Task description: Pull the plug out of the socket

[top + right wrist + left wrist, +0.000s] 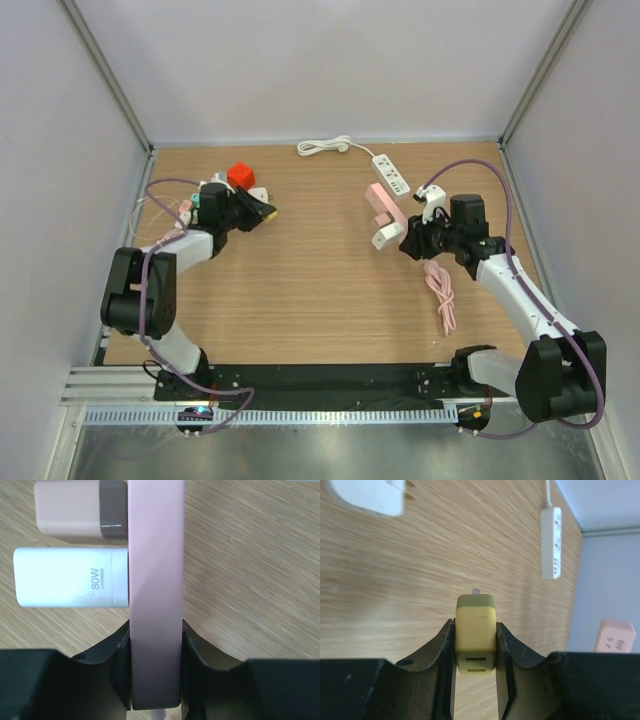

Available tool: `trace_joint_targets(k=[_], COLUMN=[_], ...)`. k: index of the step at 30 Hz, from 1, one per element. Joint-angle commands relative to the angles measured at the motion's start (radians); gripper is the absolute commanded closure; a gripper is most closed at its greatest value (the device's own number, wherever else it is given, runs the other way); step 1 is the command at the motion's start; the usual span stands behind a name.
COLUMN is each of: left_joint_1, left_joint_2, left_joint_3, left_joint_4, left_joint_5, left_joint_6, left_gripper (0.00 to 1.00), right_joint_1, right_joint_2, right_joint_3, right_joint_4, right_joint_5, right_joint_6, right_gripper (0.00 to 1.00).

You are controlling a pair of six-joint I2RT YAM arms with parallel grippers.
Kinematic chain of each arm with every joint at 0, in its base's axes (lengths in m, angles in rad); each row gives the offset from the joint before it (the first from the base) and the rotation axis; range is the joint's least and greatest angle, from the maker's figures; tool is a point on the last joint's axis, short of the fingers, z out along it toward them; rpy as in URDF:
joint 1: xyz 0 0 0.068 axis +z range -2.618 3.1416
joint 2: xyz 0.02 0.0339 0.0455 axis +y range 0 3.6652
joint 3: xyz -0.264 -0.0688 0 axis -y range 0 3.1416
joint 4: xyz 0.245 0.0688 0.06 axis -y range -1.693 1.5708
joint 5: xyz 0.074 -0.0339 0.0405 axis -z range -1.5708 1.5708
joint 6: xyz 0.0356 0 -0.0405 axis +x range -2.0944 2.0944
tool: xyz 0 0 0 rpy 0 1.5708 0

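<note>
My left gripper (258, 212) is shut on a small yellow plug (269, 212) at the left of the table, well apart from the socket. In the left wrist view the yellow plug (476, 617) sits squeezed between both fingers (445, 640), its metal tip pointing away. My right gripper (408, 238) is shut on the pink socket strip (384, 203) right of centre. The right wrist view shows the pink strip (155, 570) on edge between the jaws. A white 80W charger (70, 577) and a pink-and-brown charger (80, 507) are plugged into its left face.
A white power strip (390, 173) with a coiled cord (325, 147) lies at the back. A red adapter (239, 175) and white adapters (258, 192) lie behind the left gripper. The strip's pink cable (441, 295) trails beside the right arm. Walls enclose three sides.
</note>
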Motion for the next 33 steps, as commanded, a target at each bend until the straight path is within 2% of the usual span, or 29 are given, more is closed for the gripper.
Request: trace_joint_targets(k=[1,9,14,17,18,23,29,33], left_joint_1=[0.059,0.119,0.127,0.127,0.128,0.138,0.145,0.159], left_joint_2=[0.086,0.311,0.394,0.425,0.428,0.437,0.422,0.39], left_joint_3=[0.102,0.337,0.467,0.509,0.515,0.535,0.543,0.537], left_joint_4=[0.003,-0.089,-0.17,-0.207,-0.216,-0.253,-0.319,-0.35], left_joint_5=[0.023,0.009,0.009,0.005,0.003,-0.006,-0.022,-0.034], left_joint_6=[-0.001,0.008,0.028,0.036,0.042,0.055,0.097,0.122], left_gripper=[1.0,0.99,0.93,0.85,0.79,0.68,0.42,0.33], right_joint_1=[-0.008,-0.012,-0.016,-0.019,-0.019,-0.023,-0.034,-0.04], right_joint_2=[-0.043,-0.026,-0.02,-0.018,-0.018,-0.018,-0.021,-0.027], right_joint_3=[0.059,0.067,0.067,0.07,0.07,0.07,0.07,0.07], right_joint_4=[0.061,0.058,0.057,0.057,0.055,0.055,0.054,0.052], right_joint_5=[-0.053,-0.05,-0.05,-0.052,-0.052,-0.053,-0.059,-0.065], right_joint_6=[-0.019,-0.011,-0.014,-0.014,-0.014,-0.014,-0.01,-0.008], right_gripper=[0.99,0.99,0.99,0.99,0.99,0.99,0.99,0.99])
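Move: The yellow plug, already off its socket and held in the left fingers, is bound for a bare spot about 10 cm ahead of the left hand, 6 cm left and 10 cm below. The white plug lies on the table some 12 cm ahead and 6 cm left; the red box stands about 5 cm beyond the white plug and 5 cm farther left. From the right hand the bare spot lies roughly 17 cm ahead and 35 cm left, 12 cm below. The yellow plug is carried quickly forward by the left hand, about 10 cm, while drifting some 6 cm left and sinking as much, to close beside the white plug. The hand stops going forward, sinks the last bit with its fingers tipping about 10 degrees farther down, and opens to let go. The right hand stays put, still gripping the pink power strip in the air. ##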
